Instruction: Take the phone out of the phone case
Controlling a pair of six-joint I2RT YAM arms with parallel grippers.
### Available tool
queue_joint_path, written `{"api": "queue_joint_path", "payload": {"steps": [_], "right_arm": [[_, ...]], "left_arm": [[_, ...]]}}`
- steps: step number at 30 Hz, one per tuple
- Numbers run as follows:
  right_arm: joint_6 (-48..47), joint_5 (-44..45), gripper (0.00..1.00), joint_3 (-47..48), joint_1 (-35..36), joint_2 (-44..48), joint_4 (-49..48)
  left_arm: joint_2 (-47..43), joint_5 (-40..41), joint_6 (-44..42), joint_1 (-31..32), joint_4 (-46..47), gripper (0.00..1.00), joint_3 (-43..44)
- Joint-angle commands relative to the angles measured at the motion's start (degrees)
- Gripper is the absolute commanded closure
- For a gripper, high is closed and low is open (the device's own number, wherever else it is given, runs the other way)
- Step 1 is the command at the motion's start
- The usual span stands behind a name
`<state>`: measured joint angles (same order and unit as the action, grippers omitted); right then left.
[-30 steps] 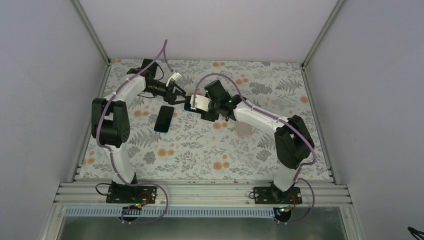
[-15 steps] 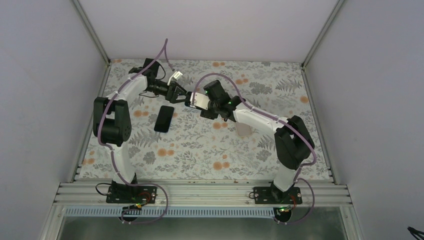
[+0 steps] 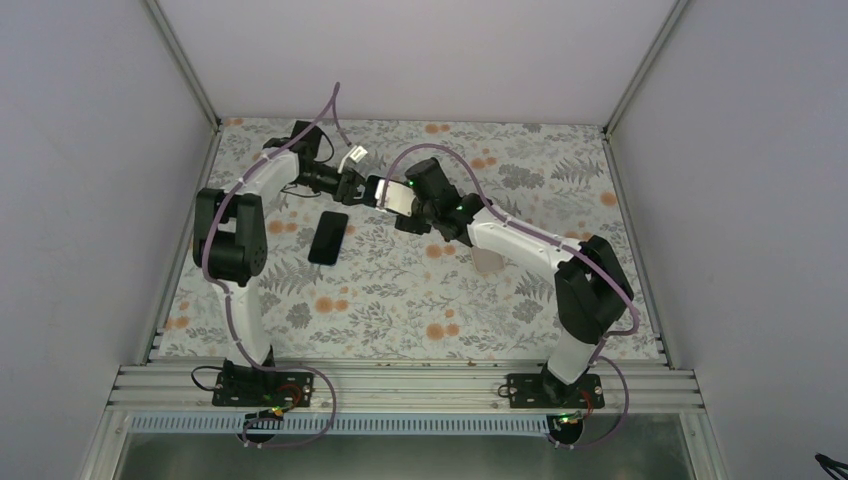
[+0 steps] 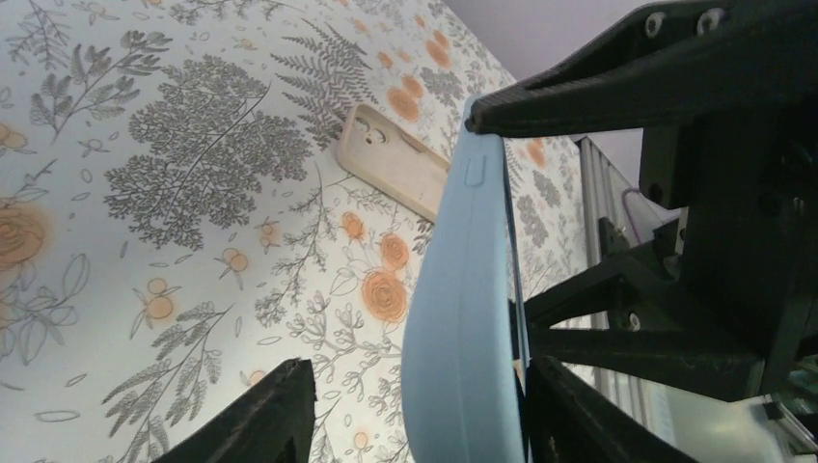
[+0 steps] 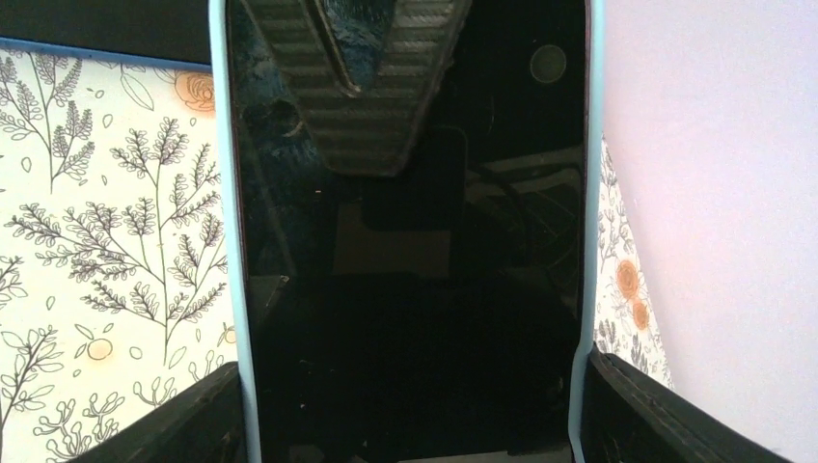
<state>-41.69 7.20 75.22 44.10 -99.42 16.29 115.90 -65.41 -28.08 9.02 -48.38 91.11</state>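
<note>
A phone with a black screen [image 5: 410,241] sits in a light blue case [image 4: 463,318]. My right gripper [image 5: 413,371] is shut on the case's long edges and holds it above the table [image 3: 396,198]. My left gripper [image 4: 420,371] is open and straddles the free end of the case. One of its fingers [image 4: 275,415] stands apart from the case's back. The other finger [image 4: 579,415] is close to the screen side. In the top view the left gripper [image 3: 362,188] meets the right gripper [image 3: 388,200] at the back middle of the table.
A bare black phone [image 3: 328,237] lies on the floral table [image 3: 400,310] to the left of the grippers. An empty beige case [image 3: 487,262] lies to the right; it also shows in the left wrist view [image 4: 391,159]. Grey walls enclose the table.
My left gripper has moved right, onto the end of the cased phone. My right gripper has carried the phone a little left and back to meet it.
</note>
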Motion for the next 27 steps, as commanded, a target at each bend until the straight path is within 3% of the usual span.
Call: {"api": "queue_joint_path", "payload": {"steps": [1, 7, 8, 10, 11, 14, 16, 19, 23, 27], "right_arm": [[1.1, 1.3, 0.38, 1.4, 1.1, 1.5, -5.2], [0.7, 1.2, 0.34, 2.4, 1.8, 1.0, -4.5], [0.7, 1.0, 0.3, 2.5, 1.9, 1.1, -4.2], [0.9, 0.4, 0.1, 2.8, 1.9, 1.2, -2.4], [1.0, 0.4, 0.02, 3.1, 1.9, 1.4, -1.3], [0.5, -3.3, 0.0, 4.8, 0.4, 2.8, 5.7], [-1.6, -13.1, 0.0, 7.7, -3.1, 5.3, 14.8], [-5.3, -28.1, 0.0, 10.5, -10.2, 8.8, 26.5], [-11.8, -41.8, 0.0, 9.7, -19.2, 12.8, 32.0], [-15.5, -46.3, 0.01, 9.5, -23.0, 13.0, 35.8]], "left_arm": [[2.4, -3.9, -4.8, 0.4, -6.4, 0.51, 4.2], [2.2, -6.4, -7.5, 1.0, -9.0, 0.78, 5.1], [2.1, -7.0, -8.0, 1.0, -9.3, 0.84, 5.2], [2.3, -7.9, -10.2, 1.0, -10.9, 0.97, 6.2], [2.6, -8.2, -12.0, 1.0, -12.4, 0.98, 7.2], [3.0, -7.2, -18.5, 1.0, -18.5, 0.98, 11.7], [1.8, -0.3, -19.7, 1.6, -18.8, 0.98, 13.1], [-4.4, 10.0, -19.5, 4.0, -12.9, 0.98, 10.9], [-15.0, 21.7, -22.4, 8.7, -1.6, 0.98, 4.9], [-24.3, 17.7, -30.4, 9.1, 4.5, 0.98, -2.1]]}}
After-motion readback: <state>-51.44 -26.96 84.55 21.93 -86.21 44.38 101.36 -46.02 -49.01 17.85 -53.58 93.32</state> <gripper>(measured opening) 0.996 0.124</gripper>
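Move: The phone in the light-blue case has its middle about 6 cm right of the left hand, 2 cm back and slightly lower, with its near end between the open left fingers. From the right hand, which still holds its other end by the long edges, that middle is roughly 4 cm left and 2 cm ahead. The bare black phone lies 14 cm below the left hand, 9 cm left and 10 cm back; the empty beige case is some 20 cm right of the right hand, 9 cm back and 15 cm below. The cased phone changes hands in the air: the left fingers close on its left end, pinching it across the thickness, then the right fingers open off its long edges and the right hand backs away about 10 cm right and as much up. The left hand, keeping its pinch, then lifts and draws back, rolling some 35 degrees with its forward side rising. ##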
